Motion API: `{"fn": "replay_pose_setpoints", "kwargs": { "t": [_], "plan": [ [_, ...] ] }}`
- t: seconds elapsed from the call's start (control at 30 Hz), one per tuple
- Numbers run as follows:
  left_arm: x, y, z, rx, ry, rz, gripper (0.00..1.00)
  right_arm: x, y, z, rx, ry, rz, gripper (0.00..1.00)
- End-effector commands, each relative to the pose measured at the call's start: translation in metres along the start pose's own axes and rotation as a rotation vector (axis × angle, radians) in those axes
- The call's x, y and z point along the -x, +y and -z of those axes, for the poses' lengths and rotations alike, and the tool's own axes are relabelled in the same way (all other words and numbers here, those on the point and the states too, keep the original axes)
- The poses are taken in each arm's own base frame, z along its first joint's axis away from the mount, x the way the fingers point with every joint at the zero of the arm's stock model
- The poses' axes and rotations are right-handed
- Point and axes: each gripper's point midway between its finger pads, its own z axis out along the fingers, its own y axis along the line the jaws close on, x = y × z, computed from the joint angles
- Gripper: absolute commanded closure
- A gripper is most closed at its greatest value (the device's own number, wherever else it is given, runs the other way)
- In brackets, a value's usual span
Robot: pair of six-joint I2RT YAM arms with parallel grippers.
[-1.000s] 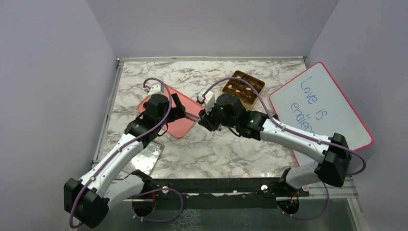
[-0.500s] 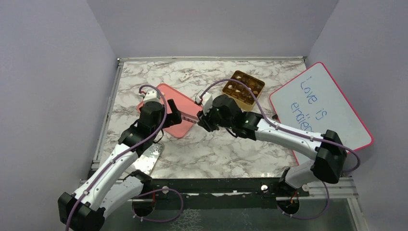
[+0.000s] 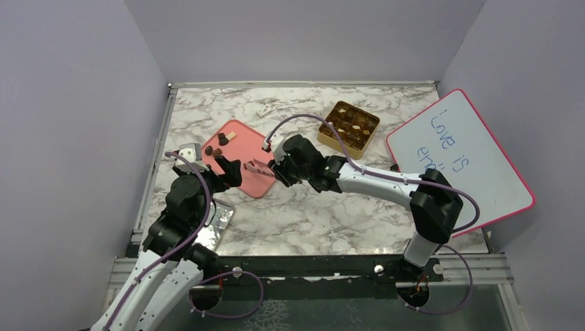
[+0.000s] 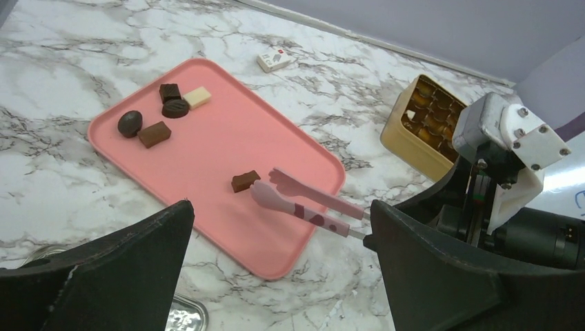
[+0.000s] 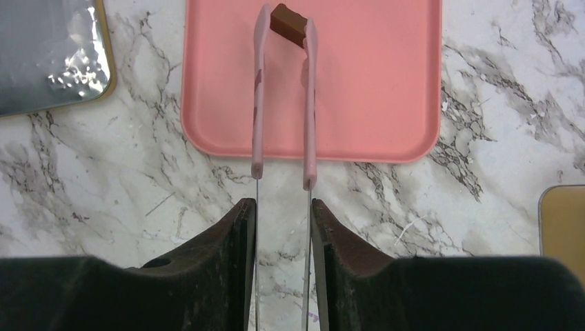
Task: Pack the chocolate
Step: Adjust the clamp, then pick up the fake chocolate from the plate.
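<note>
The chocolate pieces lie on the pink tray (image 3: pixel 261 185). Several sit at its far left corner (image 4: pixel 162 114), most dark brown and one cream. A single brown piece (image 5: pixel 288 21) lies nearer the middle, between the tips of the pink tweezers (image 5: pixel 259 103). My right gripper (image 5: pixel 283 207) is shut on the tweezers' metal rear ends, just off the tray's near edge. The tweezer arms stand a little apart round the piece. My left gripper (image 4: pixel 279 207) is open and empty, pulled back at the tray's near left side. The gold box (image 3: pixel 348 126) holds several pieces in its compartments.
A whiteboard with a pink frame (image 3: pixel 462 152) leans at the right. A shiny metal lid (image 3: pixel 217 221) lies near the left arm. A small white wrapped item (image 4: pixel 274 60) lies on the marble behind the tray. Walls close in on three sides.
My left arm has drawn back toward the near left, uncovering the tray and its chocolates. The right gripper has moved left with the tweezers, whose arms stand slightly wider round the single piece.
</note>
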Motion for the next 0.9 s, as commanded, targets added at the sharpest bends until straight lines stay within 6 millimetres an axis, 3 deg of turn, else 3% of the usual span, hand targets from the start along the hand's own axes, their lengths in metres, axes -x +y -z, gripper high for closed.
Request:
{"fn": "replay_pose_setpoints", "kwargs": {
  "t": [0.0,0.17,0.43,0.87],
  "plan": [
    [0.008,0.009,0.0,0.035,-0.045,-0.04,0.01,0.027,-0.011,-0.012,-0.055,-0.072,0.02,0.63],
    [0.004,0.01,-0.003,0.039,-0.028,-0.067,0.01,0.024,-0.018,-0.026,-0.09,-0.043,0.04,0.62],
    [-0.002,0.009,-0.008,0.043,0.002,-0.086,0.01,0.016,-0.007,-0.05,-0.028,0.014,0.049,0.61],
    [0.011,0.014,0.001,0.059,-0.061,-0.055,0.01,0.017,0.001,-0.069,0.02,0.034,0.064,0.61]
  ]
}}
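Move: The right hand grips the tongs. The brown chocolate by their tips lies about 7 cm ahead of this hand, 11 cm to its left and 11 cm below. From that piece, the brown block is some 4 cm farther out and 8 cm left, the white chocolate 9 cm farther out and 4 cm left. The gold box stands 17 cm ahead of the hand and 21 cm right. From the empty left hand, the piece is about 11 cm ahead, roughly in line, 22 cm below. Leftward and forward about 5 cm over the pink tray, sinking some 3.5 cm as it goes and tipping its fingers a little further down, the right hand brings the tongs' spread tips down around the brown chocolate. Towards the end the slide fades while it still sinks. The gripper keeps its part-open hold, leaving the tips apart, the piece between them and one against its side. ##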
